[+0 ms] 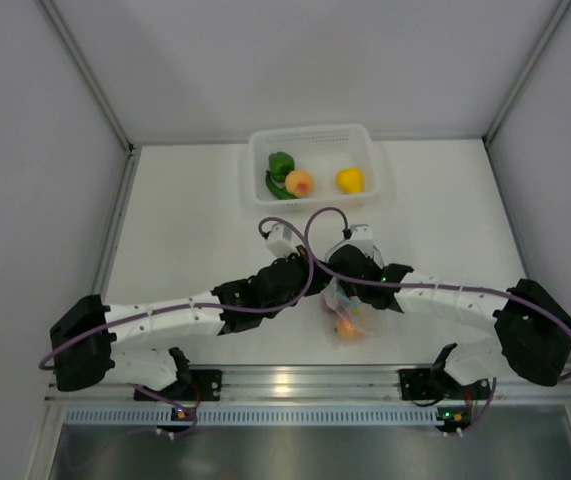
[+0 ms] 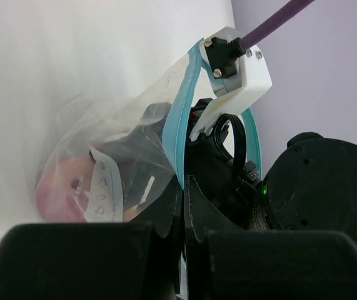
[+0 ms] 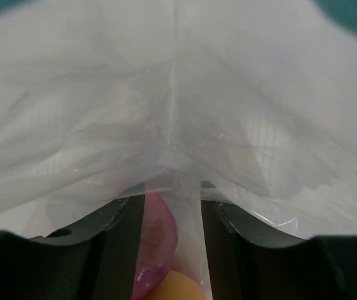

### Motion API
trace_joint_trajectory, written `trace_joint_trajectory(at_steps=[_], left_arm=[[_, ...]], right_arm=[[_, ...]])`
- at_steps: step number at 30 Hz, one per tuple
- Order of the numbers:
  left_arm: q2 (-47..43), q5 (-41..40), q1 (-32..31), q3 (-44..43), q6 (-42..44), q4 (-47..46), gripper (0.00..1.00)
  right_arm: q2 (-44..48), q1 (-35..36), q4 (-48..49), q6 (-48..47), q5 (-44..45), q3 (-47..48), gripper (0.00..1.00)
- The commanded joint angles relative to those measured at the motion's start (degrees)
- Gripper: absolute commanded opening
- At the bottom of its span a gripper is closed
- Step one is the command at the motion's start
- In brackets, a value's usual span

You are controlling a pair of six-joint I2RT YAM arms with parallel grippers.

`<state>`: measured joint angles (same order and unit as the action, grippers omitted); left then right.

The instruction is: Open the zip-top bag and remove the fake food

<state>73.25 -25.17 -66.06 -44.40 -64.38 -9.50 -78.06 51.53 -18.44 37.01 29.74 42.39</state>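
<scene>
The zip-top bag [image 1: 348, 312] hangs between my two grippers near the table's front. My left gripper [image 2: 186, 187] is shut on its light blue zip strip [image 2: 173, 137], and a pink-orange fruit [image 2: 56, 190] shows through the clear plastic. The strip loops around my right wrist, so my right gripper [image 3: 172, 203] sits inside the bag mouth under hazy film [image 3: 178, 94]. Its fingers stand a narrow gap apart, with a purple piece [image 3: 158, 250] and a plastic fold showing between them. An orange fruit [image 3: 172, 289] lies just below. In the top view both grippers, left [image 1: 317, 278] and right [image 1: 339, 278], meet above the bag.
A white mesh basket [image 1: 310, 131] stands at the back centre. It holds a green pepper [image 1: 281, 162], a slim green chili [image 1: 277, 188], a peach fruit [image 1: 299, 183] and a yellow pepper [image 1: 350, 180]. Purple cables arch over both wrists. Walls close in the table's left, right and back.
</scene>
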Motion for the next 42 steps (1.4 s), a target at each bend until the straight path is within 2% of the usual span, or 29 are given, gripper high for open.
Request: trace_joint_trajectory(at_steps=[1, 4, 7, 15, 18, 29, 33, 37, 42], left_arm=[[-1.89, -1.99, -0.21, 0.54, 1.01, -2.81, 0.0], [-1.98, -2.95, -0.21, 0.9, 1.36, -2.72, 0.0], [-1.36, -3.31, -0.21, 0.98, 1.71, -2.81, 0.0], [0.4, -3.4, -0.12, 0.19, 3.12, -2.72, 0.0], [0.57, -3.22, -0.12, -0.16, 3.65, -2.72, 0.0], [0.14, -2.78, -0.12, -0.16, 4.79, -2.72, 0.0], [-0.83, -4.18, -0.12, 0.81, 5.05, -2.72, 0.0], [-1.71, -5.24, -0.12, 1.51, 5.49, -2.63, 0.0], [-1.8, -6.12, -0.12, 1.78, 5.58, -2.63, 0.0]], right_arm=[[3.44, -0.55, 5.34, -0.63, -7.49, -1.87, 0.43], [7.38, -0.55, 5.25, 0.77, -8.81, -3.1, 0.45], [11.6, -0.55, 8.58, 1.48, -14.76, -5.12, 0.48], [14.34, -0.55, 10.43, 1.05, -20.24, -8.02, 0.58], [11.63, -0.03, 9.83, 0.25, -18.75, -8.29, 0.62], [3.27, 2.79, 12.2, 3.33, -14.0, -8.64, 0.66], [4.84, 3.4, 10.88, 3.33, -13.48, -9.17, 0.68], [5.9, 3.58, 8.69, 3.06, -14.26, -9.34, 0.8], [6.43, 4.81, 8.76, 4.73, -13.21, -10.57, 0.79]])
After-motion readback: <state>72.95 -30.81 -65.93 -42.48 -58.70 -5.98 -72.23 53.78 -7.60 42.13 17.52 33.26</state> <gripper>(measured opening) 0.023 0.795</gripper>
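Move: Inside the bag, the red onion lies about 5 cm to the right hand's left, some 2 cm nearer the base and 4 cm below its finger point. The orange sits farther back, about 8 cm behind the right hand, roughly 1 cm to its left and 5 cm lower. From the left hand, the onion is about 16 cm below, roughly level fore and aft, and 3 cm to the right. Still pinching the bag's blue zip edge, the left hand lowers it about 3 cm and eases it left, rolling some 10 degrees. Inside the bag mouth, the right hand draws back and left about 5 cm in a small rise, then sinks some 3 cm towards the red onion, rolling its left side up about 15 degrees and opening its half-open fingers wide until they frame the onion; a grip can't be seen. ##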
